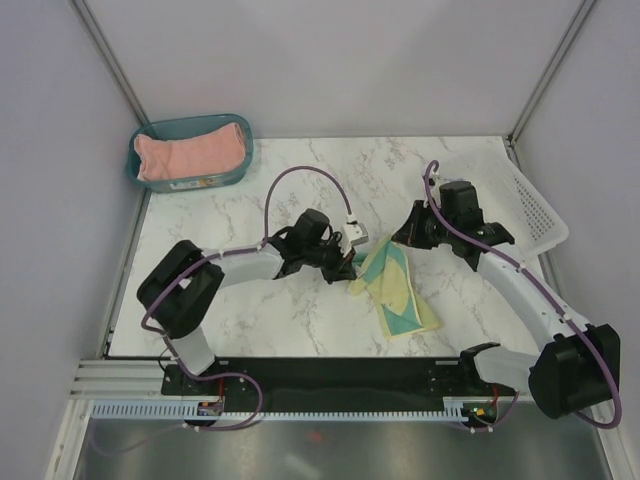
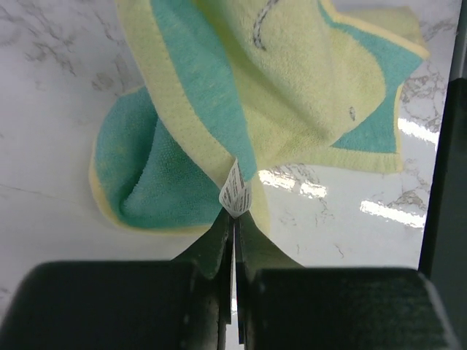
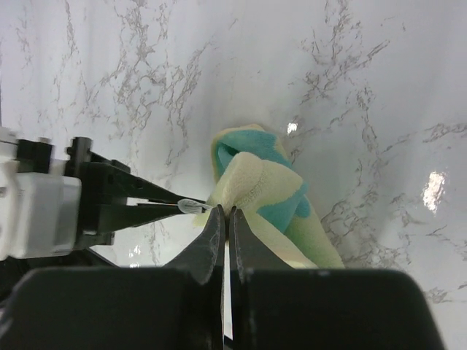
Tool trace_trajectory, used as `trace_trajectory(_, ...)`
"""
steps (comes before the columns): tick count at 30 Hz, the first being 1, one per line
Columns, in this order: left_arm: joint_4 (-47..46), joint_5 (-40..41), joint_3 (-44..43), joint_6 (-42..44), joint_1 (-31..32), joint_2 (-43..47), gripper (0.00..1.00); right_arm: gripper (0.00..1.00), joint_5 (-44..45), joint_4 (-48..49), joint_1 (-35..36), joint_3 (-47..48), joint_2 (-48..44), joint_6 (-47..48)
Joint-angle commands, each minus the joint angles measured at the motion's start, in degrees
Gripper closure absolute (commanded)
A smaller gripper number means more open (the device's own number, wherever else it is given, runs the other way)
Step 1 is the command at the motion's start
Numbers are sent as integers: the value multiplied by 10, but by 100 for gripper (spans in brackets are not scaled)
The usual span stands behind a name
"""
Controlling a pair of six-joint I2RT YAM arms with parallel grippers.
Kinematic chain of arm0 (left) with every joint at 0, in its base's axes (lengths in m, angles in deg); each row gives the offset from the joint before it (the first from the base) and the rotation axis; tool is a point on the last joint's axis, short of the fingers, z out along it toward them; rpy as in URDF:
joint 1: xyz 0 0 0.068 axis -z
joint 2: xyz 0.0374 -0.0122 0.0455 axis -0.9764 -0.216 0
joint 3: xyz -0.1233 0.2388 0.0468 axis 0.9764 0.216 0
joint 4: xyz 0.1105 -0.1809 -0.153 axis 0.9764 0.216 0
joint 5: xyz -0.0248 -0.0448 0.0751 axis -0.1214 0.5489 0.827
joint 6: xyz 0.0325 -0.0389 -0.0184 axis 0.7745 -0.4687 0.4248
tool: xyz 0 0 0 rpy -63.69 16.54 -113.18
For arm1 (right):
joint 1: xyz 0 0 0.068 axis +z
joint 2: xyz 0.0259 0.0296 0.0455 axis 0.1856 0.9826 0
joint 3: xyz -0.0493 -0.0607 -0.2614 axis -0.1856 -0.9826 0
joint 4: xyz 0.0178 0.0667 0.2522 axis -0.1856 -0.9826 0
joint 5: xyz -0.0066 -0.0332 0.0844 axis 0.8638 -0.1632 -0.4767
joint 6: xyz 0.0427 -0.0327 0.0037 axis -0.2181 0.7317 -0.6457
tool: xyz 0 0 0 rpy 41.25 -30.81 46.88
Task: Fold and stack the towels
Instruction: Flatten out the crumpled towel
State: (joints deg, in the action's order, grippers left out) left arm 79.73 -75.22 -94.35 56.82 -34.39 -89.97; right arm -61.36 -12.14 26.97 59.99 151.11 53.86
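The pale yellow towel [image 1: 400, 295] with teal print hangs bunched over the marble table, its upper end lifted and its lower end resting on the surface. In the left wrist view my left gripper [image 2: 236, 215] is shut on the white label [image 2: 236, 197] at the edge of that yellow towel [image 2: 292, 95]. My right gripper [image 3: 228, 213] is shut on a corner of the yellow towel [image 3: 270, 189], higher up and well apart from the left gripper's fingers [image 3: 146, 208]. From above, the left gripper [image 1: 352, 265] is at the towel's left edge and the right gripper [image 1: 398, 243] is at the towel's top. A salmon-pink towel [image 1: 190, 152] lies in the back-left bin.
The teal plastic bin [image 1: 200, 183] sits at the table's back left corner. A white perforated basket [image 1: 535, 215] leans at the right edge behind the right arm. Grey walls enclose the table on three sides.
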Motion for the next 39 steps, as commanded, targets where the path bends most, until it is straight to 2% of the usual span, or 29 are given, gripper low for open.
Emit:
trace_trajectory(1, -5, 55, -14, -18, 2, 88, 98, 100, 9, 13, -2, 16, -35, 35)
trace_trajectory(3, 18, 112, -30, -11, 2, 139, 98, 100, 27, 6, -3, 33, -43, 33)
trace_trajectory(8, 135, 158, -89, 10, 1, 202, 98, 100, 28, 5, 0, 107, -37, 20)
trace_trajectory(12, 155, 230, -95, 22, 2, 269, 98, 100, 26, 3, 5, 177, -16, 25)
trace_trajectory(15, 191, 227, -101, 26, 0, 280, 98, 100, 23, -14, 7, 211, -3, 31)
trace_trajectory(18, 240, 170, -97, -14, 0, 261, 98, 100, 14, -27, 8, 181, -14, 33)
trace_trajectory(21, 245, 99, -53, -67, 1, 249, 98, 100, -6, -28, 10, 110, -48, 26)
trace_trajectory(26, 173, 130, 11, -84, 0, 183, 98, 100, 1, 21, 10, -9, -51, 14)
trace_trajectory(29, 163, 118, -26, -68, 0, 96, 98, 100, -3, 56, 10, -31, -8, 11)
trace_trajectory(31, 162, 74, -60, -57, 0, 62, 97, 100, 3, 64, 10, -27, 20, 21)
trace_trajectory(33, 151, 53, -72, -50, -1, 36, 86, 100, 11, 67, 10, -20, 36, 29)
trace_trajectory(35, 144, 51, -68, -40, 0, 33, 80, 100, 12, 71, 10, -13, 43, 31)
trace_trajectory(36, 144, 63, -61, -33, 0, 37, 69, 100, 11, 73, 10, -13, 46, 32)
trace_trajectory(37, 143, 66, -58, -28, 0, 39, 63, 100, 9, 79, 10, -11, 52, 30)
trace_trajectory(39, 145, 63, -48, -21, 1, 52, 57, 100, 4, 86, 10, -12, 61, 26)
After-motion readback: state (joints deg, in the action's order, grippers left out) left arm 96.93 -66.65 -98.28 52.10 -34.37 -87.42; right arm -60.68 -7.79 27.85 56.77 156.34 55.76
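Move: The crumpled green-and-yellow towel is already pinched in both hands. Its loose lower end lies on the table about 12 cm to the left hand's right, 10 cm back and 2 cm lower; from the right hand it is roughly 15 cm back, straight in line, 13 cm below. A teal fold sits some 3 cm ahead of the left hand and 1 cm right. The white basket is about 18 cm right of the right hand, 8 cm ahead and 9 cm lower. The towel is flicked by its two held corners: both hands whip up together, the left about 20 cm and the right 15 cm, fingers tipping up some 20 degrees, then drop straight back down. The left ends near its old height, 3 cm farther left, its fingers opening around the labelled corner; the right sinks 4 cm below its start and keeps its pinch. ##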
